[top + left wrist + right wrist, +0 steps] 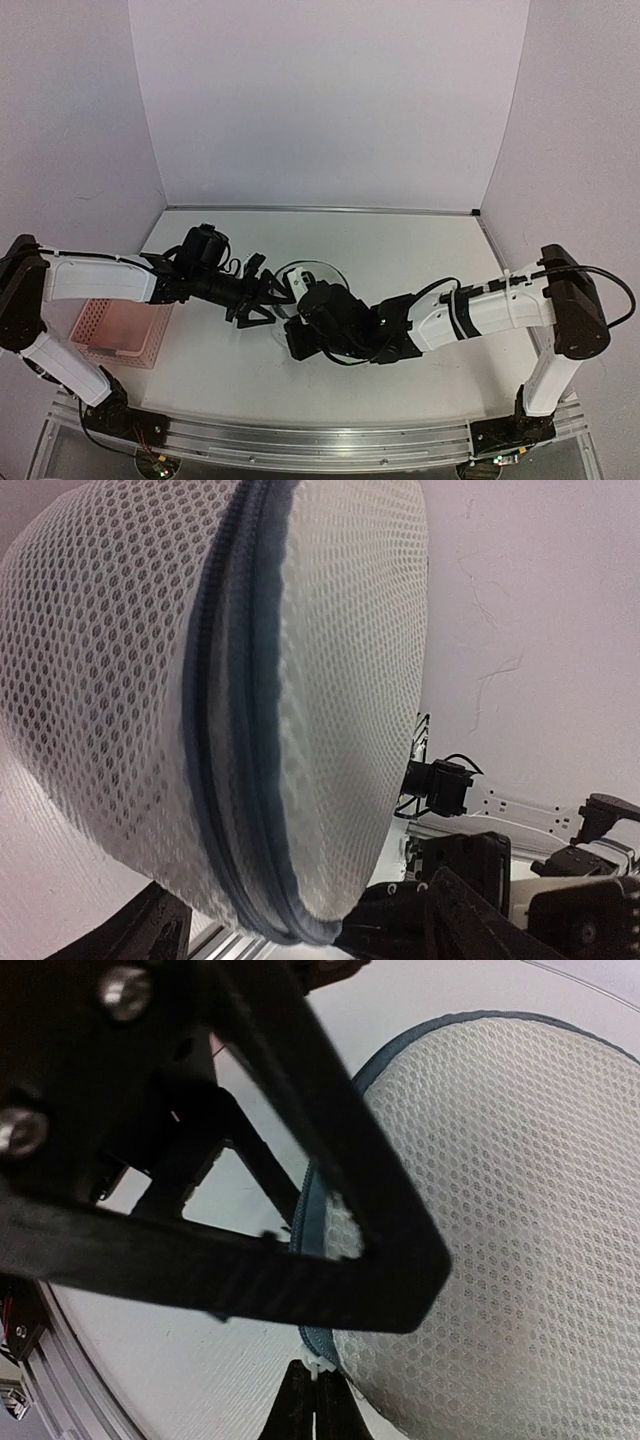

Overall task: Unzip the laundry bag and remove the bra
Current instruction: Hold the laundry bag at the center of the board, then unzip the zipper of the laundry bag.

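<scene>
The laundry bag point(312, 272) is a white mesh cylinder lying mid-table between both arms. It fills the left wrist view, where its grey-blue zip point(215, 730) runs round the rim. My left gripper point(300, 935) is open, its fingers wide on either side of the bag's point(330, 680) lower edge. From the left, the left gripper point(262, 298) meets the bag's near-left side. My right gripper point(315, 1410) is shut on the small white zip pull point(317, 1367) at the bag's point(520, 1210) rim. A left finger point(300, 1280) crosses that view. The bra is hidden.
A pink lattice basket point(120, 330) stands at the left, under the left arm. The right arm point(480, 310) stretches in from the right, its wrist point(330, 315) covering the bag's near side. White walls close the back and sides.
</scene>
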`<move>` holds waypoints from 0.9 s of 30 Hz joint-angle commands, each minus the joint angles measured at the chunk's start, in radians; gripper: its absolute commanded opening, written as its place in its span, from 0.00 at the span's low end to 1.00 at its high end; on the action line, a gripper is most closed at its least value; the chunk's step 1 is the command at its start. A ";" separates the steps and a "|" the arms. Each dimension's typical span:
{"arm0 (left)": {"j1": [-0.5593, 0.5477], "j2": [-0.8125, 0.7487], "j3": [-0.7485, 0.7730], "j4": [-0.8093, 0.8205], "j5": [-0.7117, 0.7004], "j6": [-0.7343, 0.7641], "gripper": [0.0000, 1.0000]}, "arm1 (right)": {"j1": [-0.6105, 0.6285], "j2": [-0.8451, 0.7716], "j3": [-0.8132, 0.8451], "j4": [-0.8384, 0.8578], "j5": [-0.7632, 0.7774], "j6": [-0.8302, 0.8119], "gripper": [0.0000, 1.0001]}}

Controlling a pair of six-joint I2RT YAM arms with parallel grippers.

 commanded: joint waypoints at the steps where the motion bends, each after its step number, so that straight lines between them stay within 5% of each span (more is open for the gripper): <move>1: -0.007 0.056 0.077 0.085 0.039 -0.013 0.77 | 0.019 -0.035 0.007 0.029 0.020 -0.017 0.00; 6: -0.009 0.096 0.072 0.086 0.035 -0.013 0.56 | 0.025 -0.057 -0.016 0.032 0.041 -0.019 0.00; 14: -0.009 0.096 0.081 0.088 0.035 -0.014 0.00 | 0.027 -0.091 -0.054 0.031 0.054 -0.014 0.00; 27: -0.009 0.058 0.070 0.090 0.010 -0.027 0.00 | 0.027 -0.188 -0.186 -0.006 0.123 0.037 0.00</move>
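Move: The laundry bag's zipper edge runs between the left hand's open fingers, its gripping spot about 2 cm to the right, 1 cm ahead and 2 cm below. The bag's body spreads beyond, its middle some 7 cm to the left hand's right, 2 cm ahead and 5 cm lower. From the right hand, already pinching the zipper end, that gripping spot lies about 3 cm ahead, 1 cm left and 1 cm higher. Left hand dips about 2 cm and pinches the zipper edge; right hand, still gripping, draws 3.5 cm right. ##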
